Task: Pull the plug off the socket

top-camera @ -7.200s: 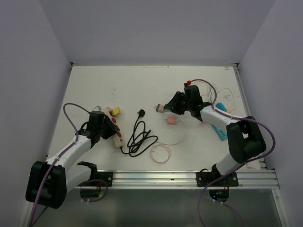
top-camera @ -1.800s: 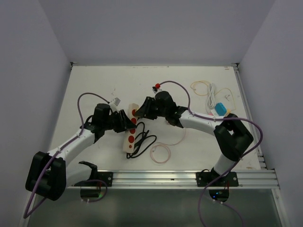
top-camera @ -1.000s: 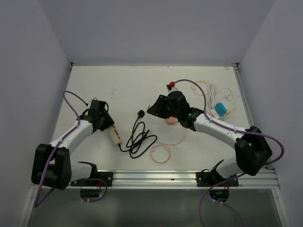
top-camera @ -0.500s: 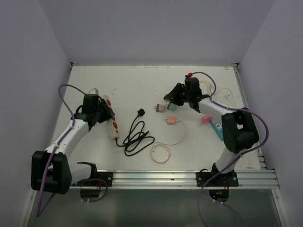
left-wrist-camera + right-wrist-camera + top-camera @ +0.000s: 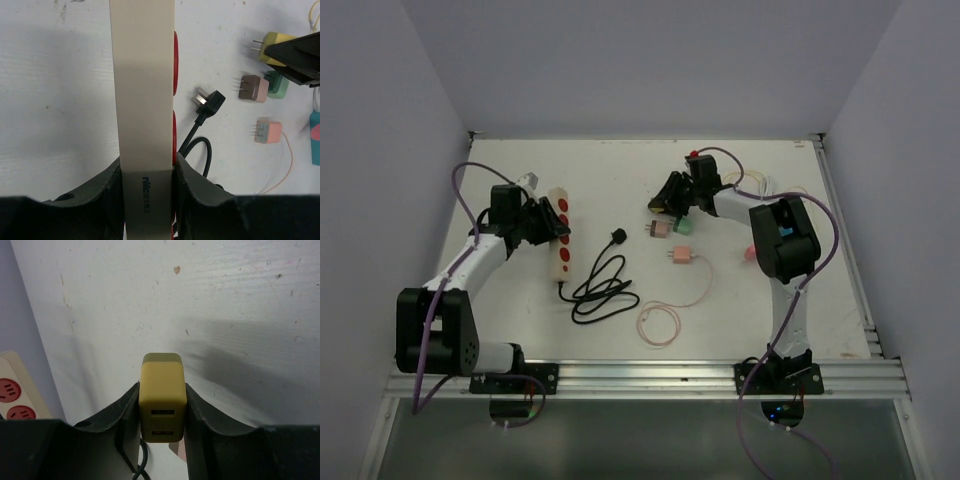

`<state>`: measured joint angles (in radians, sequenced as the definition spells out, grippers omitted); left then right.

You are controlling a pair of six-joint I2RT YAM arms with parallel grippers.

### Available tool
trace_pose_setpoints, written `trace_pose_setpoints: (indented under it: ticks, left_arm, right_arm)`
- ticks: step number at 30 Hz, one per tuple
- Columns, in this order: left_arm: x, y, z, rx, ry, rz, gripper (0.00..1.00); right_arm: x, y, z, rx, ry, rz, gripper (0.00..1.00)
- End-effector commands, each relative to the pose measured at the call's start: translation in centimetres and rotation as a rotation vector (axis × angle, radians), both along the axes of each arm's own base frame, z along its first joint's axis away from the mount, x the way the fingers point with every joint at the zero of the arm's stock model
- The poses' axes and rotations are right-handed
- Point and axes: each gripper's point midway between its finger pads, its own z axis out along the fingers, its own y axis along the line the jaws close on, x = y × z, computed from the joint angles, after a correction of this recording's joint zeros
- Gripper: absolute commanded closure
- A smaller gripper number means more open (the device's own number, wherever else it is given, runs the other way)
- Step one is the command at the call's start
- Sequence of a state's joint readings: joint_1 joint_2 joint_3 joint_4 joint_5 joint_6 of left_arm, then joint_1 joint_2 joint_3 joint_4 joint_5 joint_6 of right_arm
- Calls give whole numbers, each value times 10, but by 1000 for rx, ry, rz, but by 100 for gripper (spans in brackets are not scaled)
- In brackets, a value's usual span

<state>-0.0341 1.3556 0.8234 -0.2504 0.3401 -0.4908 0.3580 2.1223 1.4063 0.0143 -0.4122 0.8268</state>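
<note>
The cream power strip [image 5: 558, 238] with red sockets lies at the left of the table. My left gripper [image 5: 530, 222] is shut on its side. In the left wrist view the strip [image 5: 142, 90] runs up between my fingers [image 5: 192, 180]. The yellow plug [image 5: 162, 392] is out of the strip and clamped in my right gripper [image 5: 162, 402]. My right gripper [image 5: 666, 202] holds it just above the table at centre back. In the left wrist view the plug [image 5: 272, 44] shows bare prongs, well apart from the strip.
A brown plug [image 5: 658, 230], a green plug [image 5: 683, 226] and a pink adapter [image 5: 681, 257] with a thin looped cable [image 5: 658, 325] lie below the right gripper. The strip's black cord [image 5: 602, 292] and black plug [image 5: 617, 237] lie mid-table. White cables [image 5: 762, 186] lie at the back right.
The yellow plug sat in the strip 7 s ago; it is now out of it, in my right gripper. Since half a second ago, the left gripper has carried the strip farther back and the right has shifted left.
</note>
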Motion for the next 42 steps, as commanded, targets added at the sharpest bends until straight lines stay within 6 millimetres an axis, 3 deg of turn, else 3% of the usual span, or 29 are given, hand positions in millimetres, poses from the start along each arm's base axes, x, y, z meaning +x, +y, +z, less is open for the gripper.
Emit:
trace_pose_setpoints:
  ticks: [1,6,7,13,17,18,20,21,23,25,27,28,30,34,36,40,41,42]
  left_arm:
    - [15,-18,18,-61,-106,-112,100]
    - [4,-33,10,-96,-103,-200,93]
    - [1,-35,7,-90,-99,-211,92]
    - [-16,-58,-4,-58,-73,-302,80]
    - [-22,-62,-15,-33,-37,-325,65]
    - [-21,-61,-19,-28,-26,-324,55]
    - [-20,-61,-21,-13,-18,-335,43]
    - [-20,-60,-24,-9,-5,-337,33]
    - [-16,-60,-24,7,-1,-346,23]
    - [-13,-59,-27,19,10,-345,20]
    - [-11,-58,-26,27,10,-336,16]
    - [-11,-58,-25,30,4,-335,14]
    - [-11,-58,-11,48,-39,-331,5]
    - [-11,-50,14,181,-130,-292,2]
    - [-21,-57,26,226,-167,-317,2]
    - [-45,-63,17,380,-156,-349,1]
    - [-56,-76,15,396,-158,-400,2]
    - [-60,-77,10,432,-150,-400,2]
  right_arm:
    - [10,6,14,20,-33,29,61]
    - [3,-8,5,-19,12,4,34]
    - [4,-11,11,-24,0,-2,26]
    - [-5,-26,31,-112,-38,-1,8]
    - [-16,-38,58,-159,-92,14,4]
    - [-19,-39,76,-156,-128,16,3]
    - [-27,-44,86,-175,-154,29,2]
    - [-31,-46,106,-171,-196,29,2]
    - [-42,-51,115,-183,-216,41,2]
    - [-53,-56,141,-176,-273,42,1]
    - [-67,-62,145,-192,-278,56,1]
    - [-76,-65,164,-185,-320,58,1]
    - [-89,-74,170,-210,-338,64,1]
    - [-116,-85,196,-230,-407,81,1]
    - [-130,-91,207,-237,-439,87,1]
    - [-151,-100,215,-257,-460,110,1]
    - [-157,-102,213,-270,-456,126,1]
    - [-164,-104,220,-271,-473,127,1]
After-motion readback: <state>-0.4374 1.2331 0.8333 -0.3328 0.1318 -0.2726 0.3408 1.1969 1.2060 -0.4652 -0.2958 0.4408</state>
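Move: The right hand already holds the yellow plug almost down; its table spot lies straight below, only 1 or 2 cm. From this hand the brown plug stands about 4 cm back, the green one some 5 cm right and 3 cm back, the orange one roughly 10 cm back and 5 cm right. The left hand holds the socket; its table spot lies about 5 cm right, 4 cm back and 8 cm below, with the black plug some 12 cm right and 1 cm ahead of the hand. The right fingers set the yellow plug down about 1 cm lower and open wide to let go, one finger nudging the green plug aside; then the hand climbs over 20 cm, drawing back and rightward. Meanwhile the left carries the socket right, back and down towards the black plug, turning clockwise, releases it on the table, then rises with open fingers and drifts right and back. ##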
